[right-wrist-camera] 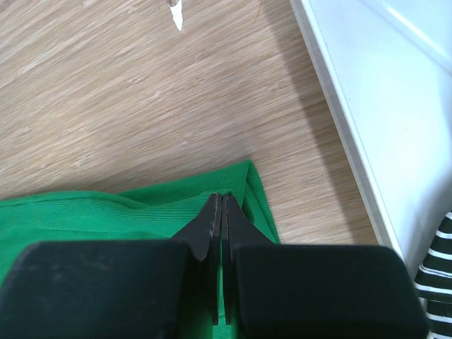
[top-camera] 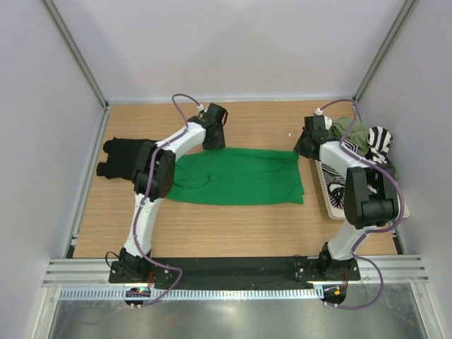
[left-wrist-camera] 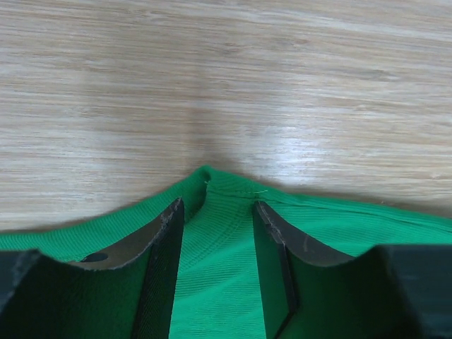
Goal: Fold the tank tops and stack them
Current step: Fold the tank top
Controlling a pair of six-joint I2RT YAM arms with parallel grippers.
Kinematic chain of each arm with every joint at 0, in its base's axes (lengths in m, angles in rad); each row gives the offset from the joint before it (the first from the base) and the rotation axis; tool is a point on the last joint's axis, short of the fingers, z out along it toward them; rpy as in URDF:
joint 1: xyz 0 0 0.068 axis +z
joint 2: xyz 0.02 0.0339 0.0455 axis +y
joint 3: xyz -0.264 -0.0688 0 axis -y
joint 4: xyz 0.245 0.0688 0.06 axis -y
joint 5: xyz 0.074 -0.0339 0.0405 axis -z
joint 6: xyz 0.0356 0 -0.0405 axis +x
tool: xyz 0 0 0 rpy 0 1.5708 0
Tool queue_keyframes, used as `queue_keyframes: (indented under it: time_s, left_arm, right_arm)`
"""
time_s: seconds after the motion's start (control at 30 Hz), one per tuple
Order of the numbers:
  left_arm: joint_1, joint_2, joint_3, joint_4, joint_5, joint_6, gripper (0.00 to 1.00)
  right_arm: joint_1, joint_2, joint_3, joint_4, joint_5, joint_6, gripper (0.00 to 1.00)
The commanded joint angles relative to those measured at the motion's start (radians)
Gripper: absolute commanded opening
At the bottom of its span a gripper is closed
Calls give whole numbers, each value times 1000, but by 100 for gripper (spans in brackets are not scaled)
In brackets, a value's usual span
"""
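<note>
The bright green tank top (top-camera: 236, 176) lies spread across the middle of the wooden table. My left gripper (top-camera: 214, 134) stands open over its far left edge. In the left wrist view the fingers (left-wrist-camera: 164, 236) straddle a raised ridge of the green cloth (left-wrist-camera: 215, 268) without pinching it. My right gripper (top-camera: 305, 145) is at the far right corner of the garment, shut on the green hem (right-wrist-camera: 254, 191). A black tank top (top-camera: 123, 159) lies folded flat at the left. Striped (top-camera: 381, 140) and olive (top-camera: 353, 131) tank tops are piled at the right.
A white tray (top-camera: 327, 191) at the right edge holds the striped and olive garments, and its rim (right-wrist-camera: 339, 106) runs close beside my right gripper. Grey walls enclose the table on three sides. Bare wood lies beyond the green cloth.
</note>
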Motion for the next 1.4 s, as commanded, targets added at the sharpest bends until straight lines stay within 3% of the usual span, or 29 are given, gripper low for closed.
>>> queue_keyframes:
  time_s: [0.0,0.2,0.43,0.53,0.73,0.97,1.37]
  left_arm:
    - [3,14,57,-24,6,-9,45]
    - [8,38,76,-13,64,-28,40]
    - [19,49,96,-11,72,-17,6]
    - [19,26,89,5,69,7,0]
    - [19,-96,-21,70,37,23,0]
    - [6,-280,-265,200,6,21,0]
    - [-72,-483,-526,291,-78,9,0]
  right_arm:
    - [4,-3,37,30,6,-1,1]
    - [4,6,46,28,5,-1,1]
    - [6,12,68,16,3,-1,1]
    - [6,20,85,10,3,-3,1]
    - [4,30,109,-10,2,-6,1]
    - [4,12,83,-22,-7,5,1]
    - [12,-117,-62,-22,-24,20,1]
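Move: The far edge of the green tank top lies just between the open left fingers, about 1 cm ahead and 1 cm below; the folded black tank top is some 30 cm to their left and 4 cm back. The right gripper already holds the top's far right end; from it the near right corner lies roughly 18 cm back, 2 cm right and 5 cm below, and the tray's middle about 21 cm right, 6 cm back and 4 cm below. Shut the left fingers on the far edge of the green tank top, sinking barely at all, then lift that edge about 6 cm while drawing it back some 7 cm towards the near edge. Keep the right gripper closed on its end: let it ease slightly forward and up first, then bring it back and a little down alongside. ##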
